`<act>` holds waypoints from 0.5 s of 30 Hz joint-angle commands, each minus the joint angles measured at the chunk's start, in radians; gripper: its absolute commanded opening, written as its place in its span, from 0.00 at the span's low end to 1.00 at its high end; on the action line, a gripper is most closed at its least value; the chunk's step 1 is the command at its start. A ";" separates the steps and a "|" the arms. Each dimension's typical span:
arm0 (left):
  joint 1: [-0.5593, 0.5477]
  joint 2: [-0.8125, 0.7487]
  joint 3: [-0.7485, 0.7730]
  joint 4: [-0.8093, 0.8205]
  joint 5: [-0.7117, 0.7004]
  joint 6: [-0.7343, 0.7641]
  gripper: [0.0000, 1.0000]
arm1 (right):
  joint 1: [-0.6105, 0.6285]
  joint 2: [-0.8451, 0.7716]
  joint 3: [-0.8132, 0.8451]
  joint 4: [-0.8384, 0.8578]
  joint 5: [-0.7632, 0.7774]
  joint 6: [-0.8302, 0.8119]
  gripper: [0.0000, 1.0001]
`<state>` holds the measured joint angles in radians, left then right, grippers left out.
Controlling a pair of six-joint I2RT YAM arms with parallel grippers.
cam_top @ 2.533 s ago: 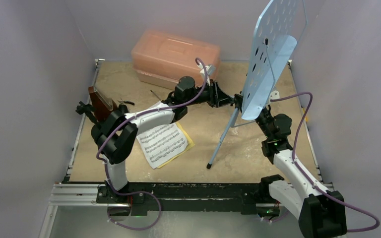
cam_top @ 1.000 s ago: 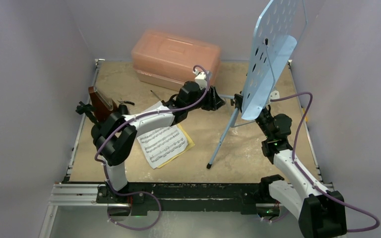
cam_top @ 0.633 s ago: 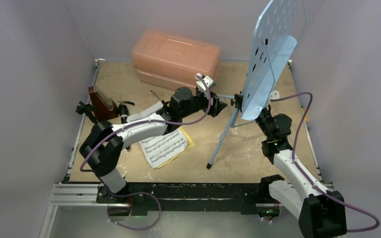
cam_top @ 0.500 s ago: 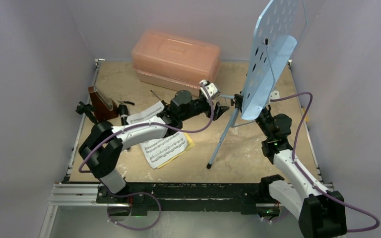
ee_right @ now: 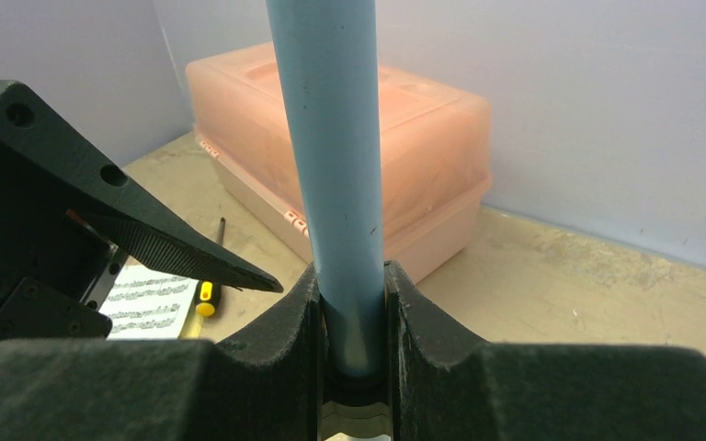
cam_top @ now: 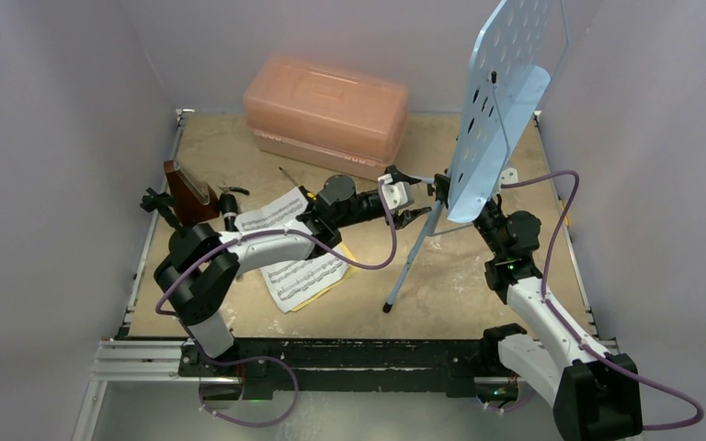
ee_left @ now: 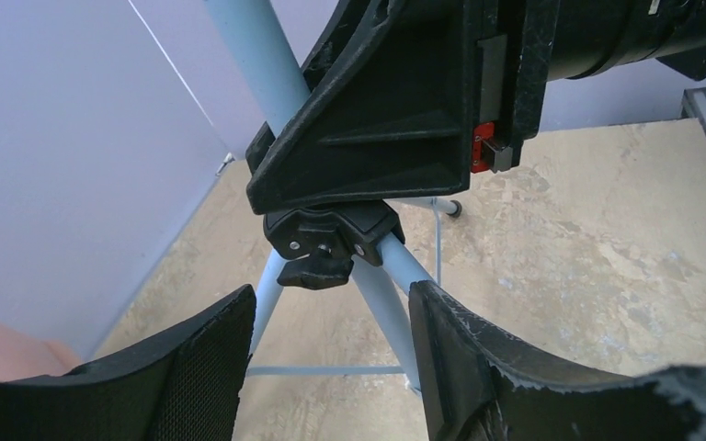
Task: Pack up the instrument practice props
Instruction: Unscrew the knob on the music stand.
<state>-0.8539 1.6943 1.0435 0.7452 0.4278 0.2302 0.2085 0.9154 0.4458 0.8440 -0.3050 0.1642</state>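
The light-blue music stand [cam_top: 501,101] stands upright at the right, and my right gripper [cam_top: 478,209] is shut on its pole [ee_right: 331,184] just under the desk. My left gripper [cam_top: 413,195] is open beside the tripod, below the black hub [ee_left: 331,241]. One tripod leg [ee_left: 381,294] runs between its fingers [ee_left: 211,367] without touching either. White and yellow sheet-music pages [cam_top: 301,266] lie under the left arm, with the white page [cam_top: 271,211] showing on both sides of it. The brown metronome [cam_top: 187,191] stands at the left edge. A black pipe-like piece [cam_top: 230,204] stands beside it.
The translucent pink case [cam_top: 326,106] sits closed at the back, also seen behind the pole [ee_right: 432,138]. A small yellow-handled screwdriver [ee_right: 204,294] lies on the table near it. A tripod foot [cam_top: 388,308] rests near the table's front.
My left arm has turned its gripper near the stand's tripod hub, its jaws opening wider. More of the white page behind it has come into view. The right arm and stand have not moved.
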 commanded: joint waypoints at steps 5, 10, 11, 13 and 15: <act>-0.004 0.031 0.079 0.041 0.047 0.080 0.55 | 0.013 -0.009 0.033 0.015 -0.049 0.134 0.06; -0.005 0.046 0.103 0.017 0.059 0.070 0.42 | 0.013 -0.010 0.032 0.013 -0.048 0.134 0.06; -0.004 0.048 0.105 0.015 0.063 0.062 0.38 | 0.013 -0.012 0.032 0.012 -0.048 0.134 0.06; -0.004 0.048 0.104 0.008 0.067 0.042 0.31 | 0.013 -0.013 0.033 0.011 -0.046 0.132 0.06; -0.004 0.048 0.105 -0.001 0.068 0.021 0.25 | 0.013 -0.015 0.032 0.010 -0.046 0.133 0.06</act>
<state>-0.8539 1.7390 1.1091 0.7380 0.4648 0.2794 0.2085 0.9150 0.4458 0.8440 -0.3050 0.1642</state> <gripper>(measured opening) 0.297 0.254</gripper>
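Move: The knob on the music stand lies just off the left fingertips, about 3 cm to the right of the hand point and 1 cm ahead, at nearly the same height. The stand's black hub is some 5 cm to this hand's right, 1 cm ahead and 1 cm above. The pink case sits about 23 cm left and 20 cm farther out, roughly 12 cm lower. From the right hand the knob is about 4 cm left, 1 cm back and 6 cm below. Easing the left hand about 1 cm to the right, slightly forward and up, brings its open fingers in around the knob, and they close from wide to about half that gap, one on either side. The wrist hardly turns. The right hand stays still and keeps its grip on the stand's pole just above the hub; whether the left pads touch the knob can't be made out. ##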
